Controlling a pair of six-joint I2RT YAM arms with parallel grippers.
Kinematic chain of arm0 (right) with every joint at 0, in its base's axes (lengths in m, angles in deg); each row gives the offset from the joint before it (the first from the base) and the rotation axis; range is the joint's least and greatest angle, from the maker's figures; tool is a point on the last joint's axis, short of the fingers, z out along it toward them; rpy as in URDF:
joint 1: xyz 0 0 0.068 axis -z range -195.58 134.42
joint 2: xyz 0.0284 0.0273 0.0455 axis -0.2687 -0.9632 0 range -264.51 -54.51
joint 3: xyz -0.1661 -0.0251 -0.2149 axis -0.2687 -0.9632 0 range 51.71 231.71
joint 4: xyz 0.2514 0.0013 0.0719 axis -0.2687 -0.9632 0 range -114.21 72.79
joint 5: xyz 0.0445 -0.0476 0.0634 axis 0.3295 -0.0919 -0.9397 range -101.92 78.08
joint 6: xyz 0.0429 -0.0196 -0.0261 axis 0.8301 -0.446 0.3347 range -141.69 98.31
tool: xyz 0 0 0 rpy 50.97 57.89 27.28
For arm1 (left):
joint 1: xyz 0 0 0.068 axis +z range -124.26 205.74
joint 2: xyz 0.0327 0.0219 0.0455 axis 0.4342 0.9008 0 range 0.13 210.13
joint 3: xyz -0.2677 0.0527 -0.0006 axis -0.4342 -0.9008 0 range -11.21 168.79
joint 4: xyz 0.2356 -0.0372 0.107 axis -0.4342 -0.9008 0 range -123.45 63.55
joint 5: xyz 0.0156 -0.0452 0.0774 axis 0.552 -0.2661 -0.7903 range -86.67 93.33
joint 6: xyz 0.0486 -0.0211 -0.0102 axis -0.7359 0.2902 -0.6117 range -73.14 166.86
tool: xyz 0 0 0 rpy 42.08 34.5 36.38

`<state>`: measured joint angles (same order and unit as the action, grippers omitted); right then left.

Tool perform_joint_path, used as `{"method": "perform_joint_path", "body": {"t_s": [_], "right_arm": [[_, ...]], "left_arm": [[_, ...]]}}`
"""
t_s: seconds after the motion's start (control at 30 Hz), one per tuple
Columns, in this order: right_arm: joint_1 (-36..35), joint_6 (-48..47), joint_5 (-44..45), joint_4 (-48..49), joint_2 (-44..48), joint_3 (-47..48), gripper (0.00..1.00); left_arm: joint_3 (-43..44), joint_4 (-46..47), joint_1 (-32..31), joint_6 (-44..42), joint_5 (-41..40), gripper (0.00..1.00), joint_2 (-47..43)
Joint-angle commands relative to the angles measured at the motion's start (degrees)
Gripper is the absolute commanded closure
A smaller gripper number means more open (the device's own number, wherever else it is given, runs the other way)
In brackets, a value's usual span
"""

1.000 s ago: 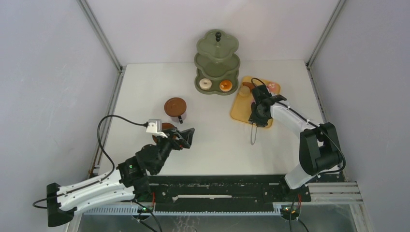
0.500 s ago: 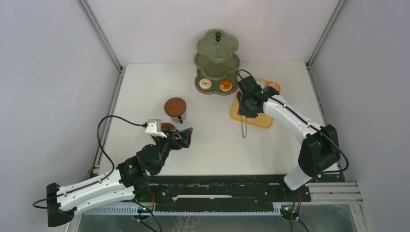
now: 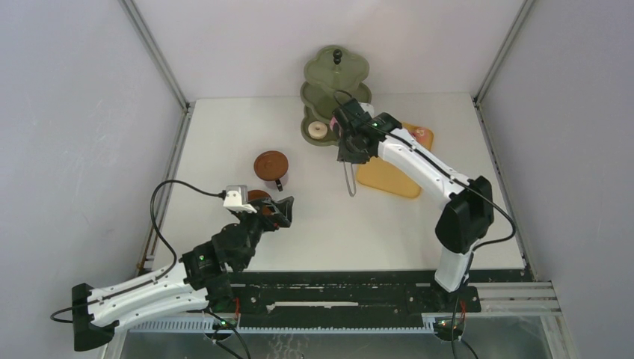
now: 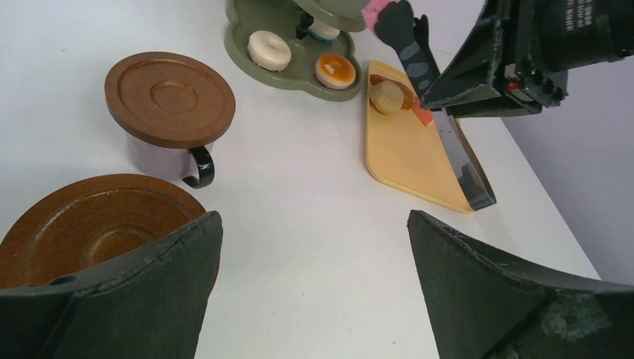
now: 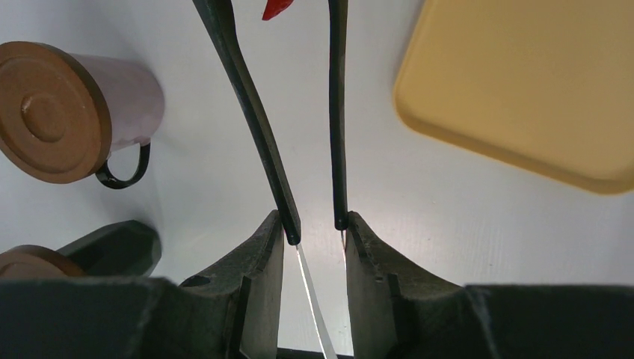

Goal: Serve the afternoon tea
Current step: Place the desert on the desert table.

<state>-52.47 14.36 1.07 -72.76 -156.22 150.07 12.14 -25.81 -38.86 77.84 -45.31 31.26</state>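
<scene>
My right gripper [image 3: 351, 146] is shut on the black tongs [image 5: 262, 127] beside the olive-green stand [image 3: 336, 82]. The tongs' tips pinch a pink cake [image 4: 370, 13] near the stand's lower tiers. A white donut [image 4: 269, 48] and an orange donut [image 4: 335, 69] lie on the bottom tier. A pale bun [image 4: 387, 96] sits on the yellow tray [image 3: 389, 178], and another pink cake [image 3: 423, 134] lies at its far corner. My left gripper [image 4: 314, 217] hangs open over bare table, its left finger next to a brown saucer [image 4: 90, 224]. A pale pink cup [image 4: 168, 101] with a saucer on top stands behind it.
The tongs' looped tail [image 3: 349, 183] hangs over the table left of the tray. Grey walls with metal posts close in the table on three sides. The cup [image 5: 56, 112] stands between both arms.
My right arm has swung left from over the tray to the stand, carrying the tongs. The left arm has barely moved.
</scene>
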Motion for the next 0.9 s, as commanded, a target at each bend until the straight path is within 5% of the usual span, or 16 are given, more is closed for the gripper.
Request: {"method": "perform_joint_path", "body": {"t_s": [0.0,0.57,0.87], "right_arm": [[-0.94,-1.58,1.37,-2.37,-3.5,7.57,0.72],[-0.11,-3.78,-0.24,-11.43,-23.75,37.62,0.72],[1.63,-4.55,-1.32,-9.14,-27.72,41.25,0.73]], "left_arm": [[3.25,0.46,0.22,-1.86,-1.54,0.02,-0.46],[2.82,0.21,1.04,-2.62,-0.85,0.01,-1.52],[1.58,1.3,1.11,-2.09,-0.15,0.01,-1.93]]}}
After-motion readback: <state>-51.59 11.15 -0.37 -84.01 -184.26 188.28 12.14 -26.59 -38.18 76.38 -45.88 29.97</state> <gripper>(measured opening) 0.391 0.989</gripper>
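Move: Straight out in front of the right hand, which holds the tongs with a pink dessert at their tips, the desert table's middle tier stands about 18 cm ahead, 3 cm left and some 6 cm lower. Below it, the white donut is about 12 cm ahead and 9 cm left of the hand, the orange donut 12 cm ahead and 1 cm right. The yellow tray's middle lies 14 cm right and 3 cm ahead. From the left hand, the middle tier is about 31 cm ahead, 13 cm right and 9 cm lower. Carrying the pink dessert in the tongs, the right hand reaches about 8 cm forward and 5 cm left towards the middle tier, its tips coming over the left part of the desert table. It rises slightly on the way, then eases down a couple of centimetres as the forward travel dies out. The fingers keep their hold on the tongs and the wrist barely turns. ##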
